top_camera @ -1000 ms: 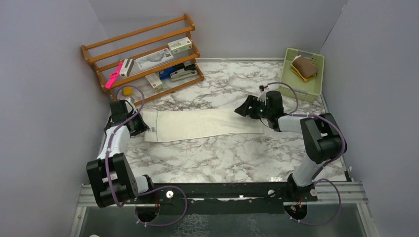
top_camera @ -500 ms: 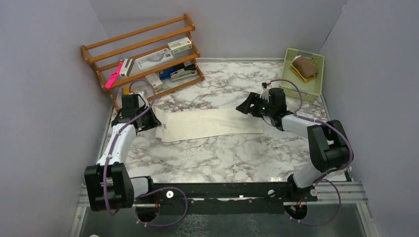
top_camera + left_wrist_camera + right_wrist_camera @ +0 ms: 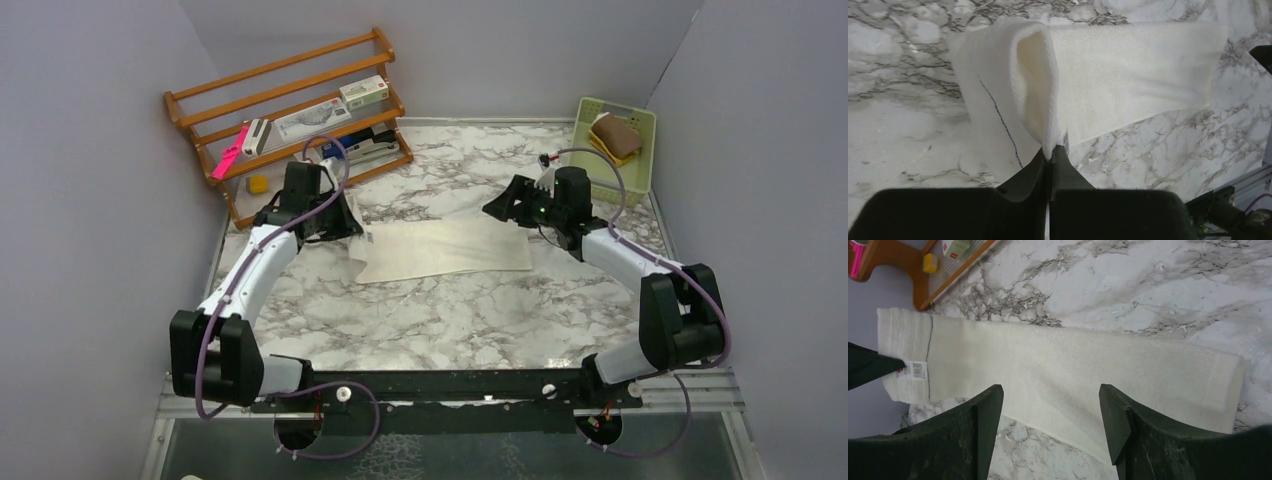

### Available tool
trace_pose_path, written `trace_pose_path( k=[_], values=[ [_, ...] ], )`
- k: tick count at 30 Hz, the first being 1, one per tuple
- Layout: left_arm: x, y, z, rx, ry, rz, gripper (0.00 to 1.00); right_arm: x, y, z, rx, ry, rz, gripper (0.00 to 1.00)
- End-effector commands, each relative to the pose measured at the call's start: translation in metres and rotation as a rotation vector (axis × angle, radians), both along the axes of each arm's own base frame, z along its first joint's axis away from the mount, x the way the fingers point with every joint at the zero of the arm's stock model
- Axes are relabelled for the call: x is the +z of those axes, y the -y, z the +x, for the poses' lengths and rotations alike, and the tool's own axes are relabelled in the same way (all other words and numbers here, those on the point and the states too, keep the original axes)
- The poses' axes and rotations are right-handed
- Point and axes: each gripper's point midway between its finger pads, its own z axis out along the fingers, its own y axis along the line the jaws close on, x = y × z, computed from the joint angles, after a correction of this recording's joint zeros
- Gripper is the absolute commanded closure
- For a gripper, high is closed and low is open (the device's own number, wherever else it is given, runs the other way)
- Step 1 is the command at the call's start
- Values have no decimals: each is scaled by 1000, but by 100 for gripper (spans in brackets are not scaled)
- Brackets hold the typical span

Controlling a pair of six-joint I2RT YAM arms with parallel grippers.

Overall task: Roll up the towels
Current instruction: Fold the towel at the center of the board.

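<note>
A cream towel (image 3: 450, 248) lies flat across the middle of the marble table. My left gripper (image 3: 345, 225) is shut on its left end and holds that end up, curled over the rest of the cloth. In the left wrist view the pinched edge sits at the fingertips (image 3: 1052, 152) and the cream towel (image 3: 1128, 70) stretches away beyond. My right gripper (image 3: 500, 210) hovers open above the towel's right end, holding nothing. Its wrist view looks down on the cream towel (image 3: 1073, 365) between spread fingers (image 3: 1050, 395). A mustard and brown towel (image 3: 612, 135) lies in the green basket (image 3: 640, 115).
A wooden rack (image 3: 290, 110) holding small boxes and a pink item stands at the back left, just behind my left arm. A small yellow object (image 3: 258, 184) lies by its foot. Grey walls close in both sides of the table.
My left gripper has travelled right and toward the back, dragging the towel's left end over the rest, so the flat part is shorter. My right gripper drew back slightly and stays open.
</note>
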Motion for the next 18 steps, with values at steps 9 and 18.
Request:
trace_pose_path(
  k=[9, 18],
  values=[
    [14, 112, 35, -142, -25, -39, 100, 26, 45, 13, -220, -7, -71, 29],
    [-7, 202, 43, -303, -88, -72, 100, 46, 99, 23, -426, -44, -25, 22]
  ],
)
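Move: The left hand holds the towel's raised left end; the towel's right end, where it is being taken, lies about 38 cm to the right, 4 cm ahead and 13 cm below. The staplers on the rack sit some 34 cm ahead and 2 cm left, and the basket about 62 cm right and 32 cm ahead. From the empty right hand the towel's right end is roughly 11 cm right, 1 cm back and 11 cm down. Rightward in one steady sweep of about 17 cm, drifting a little forward at nearly constant height, the left hand carries the pinched towel end over the flat part towards its right end, turning some 15 degrees clockwise with its grip kept shut. The right hand, still open and empty, clears off to the right by about 7 cm and slightly up, turning clockwise too. ##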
